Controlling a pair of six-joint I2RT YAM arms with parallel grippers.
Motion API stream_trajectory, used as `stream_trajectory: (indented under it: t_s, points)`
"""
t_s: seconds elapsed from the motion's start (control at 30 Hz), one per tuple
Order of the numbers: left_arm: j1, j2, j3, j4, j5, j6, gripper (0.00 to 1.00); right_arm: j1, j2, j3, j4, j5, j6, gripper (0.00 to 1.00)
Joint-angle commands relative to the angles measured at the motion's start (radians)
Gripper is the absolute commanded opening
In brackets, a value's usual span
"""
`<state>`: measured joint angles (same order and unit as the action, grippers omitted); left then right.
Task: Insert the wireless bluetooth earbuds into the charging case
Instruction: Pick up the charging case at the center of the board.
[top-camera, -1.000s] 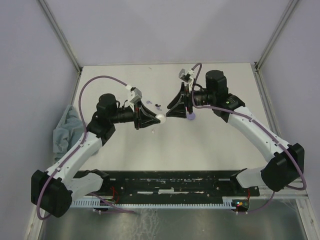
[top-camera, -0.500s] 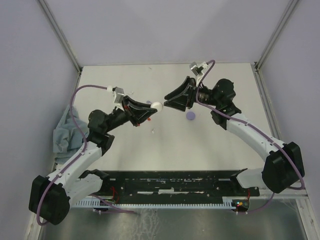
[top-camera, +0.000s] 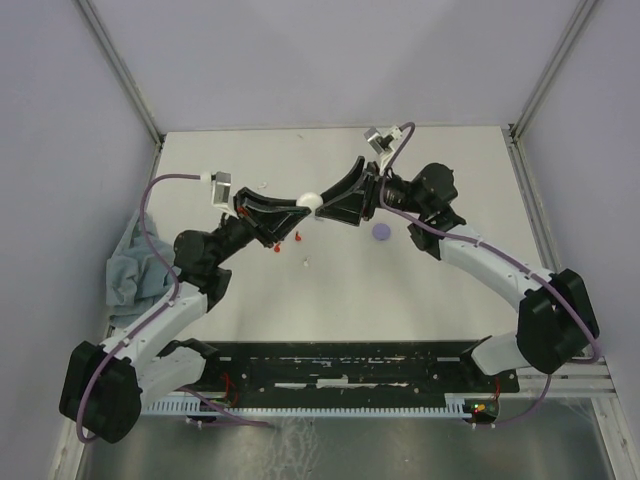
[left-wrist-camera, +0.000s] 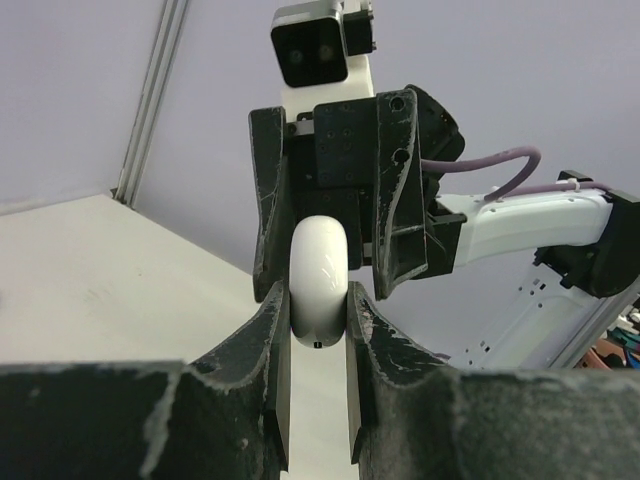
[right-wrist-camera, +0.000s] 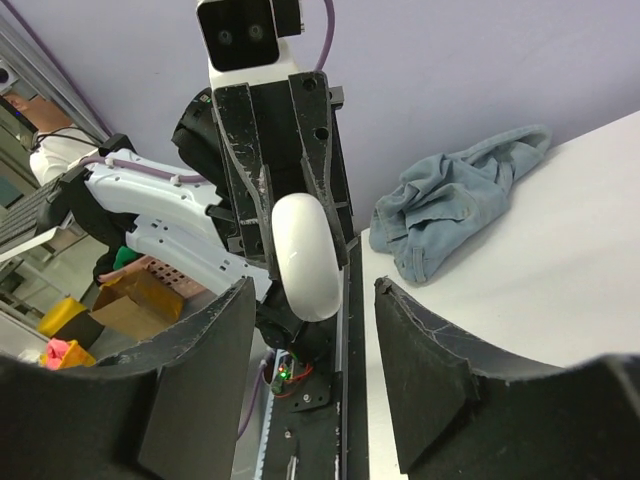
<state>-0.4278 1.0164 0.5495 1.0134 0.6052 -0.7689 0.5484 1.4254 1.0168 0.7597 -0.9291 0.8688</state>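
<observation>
My left gripper (left-wrist-camera: 318, 312) is shut on a white round charging case (left-wrist-camera: 319, 278), held edge-on in the air above the table. The top view shows the same case (top-camera: 310, 200) between the two arms. My right gripper (right-wrist-camera: 315, 290) faces it, open. Its fingers (left-wrist-camera: 400, 205) stand on either side of the case's (right-wrist-camera: 305, 255) far end with gaps showing. A tiny white earbud-sized piece (top-camera: 305, 263) lies on the table below. Two small red bits (top-camera: 277, 246) show under the left gripper (top-camera: 300, 208); they are too small to tell what they are.
A lavender round case (top-camera: 381, 232) lies on the table under the right arm. A crumpled blue-grey cloth (top-camera: 130, 260) sits at the left edge, also in the right wrist view (right-wrist-camera: 450, 205). Walls close the table on three sides.
The left gripper has risen and swung toward the far side with the white case. The right gripper, already facing the left one, tilted and came up around the white case.
</observation>
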Motion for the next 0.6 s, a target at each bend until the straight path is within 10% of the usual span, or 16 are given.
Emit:
stream_trajectory:
  t_s: [0.0,0.57]
  points:
    - [-0.008,0.006,0.001,0.113,-0.024,-0.067,0.04,0.016,0.011,0.048,0.103,0.005,0.016,0.58]
    - [-0.009,0.001,0.019,0.018,0.025,-0.007,0.28,0.015,0.026,0.115,0.010,-0.061,-0.041,0.21]
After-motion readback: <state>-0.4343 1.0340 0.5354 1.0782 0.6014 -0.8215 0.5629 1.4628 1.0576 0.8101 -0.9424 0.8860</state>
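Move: The charging case is already pinched in the left gripper, in mid-air high over the board, its middle about 2 cm to the right of that hand's point and roughly 1 cm ahead and 1 cm above. From the open right gripper, whose fingers point left at the case's free end, the case's middle lies some 3 cm to the left, about level fore and aft, and 1 cm higher. Nothing else stands close to either hand. Keep the left gripper's hold on the charging case and leave that hand all but still. Bring the right gripper about 1 cm left and 1 cm up so its fingers straddle the free end, and close them from wide apart to about half that gap, pinching the case from both sides. ##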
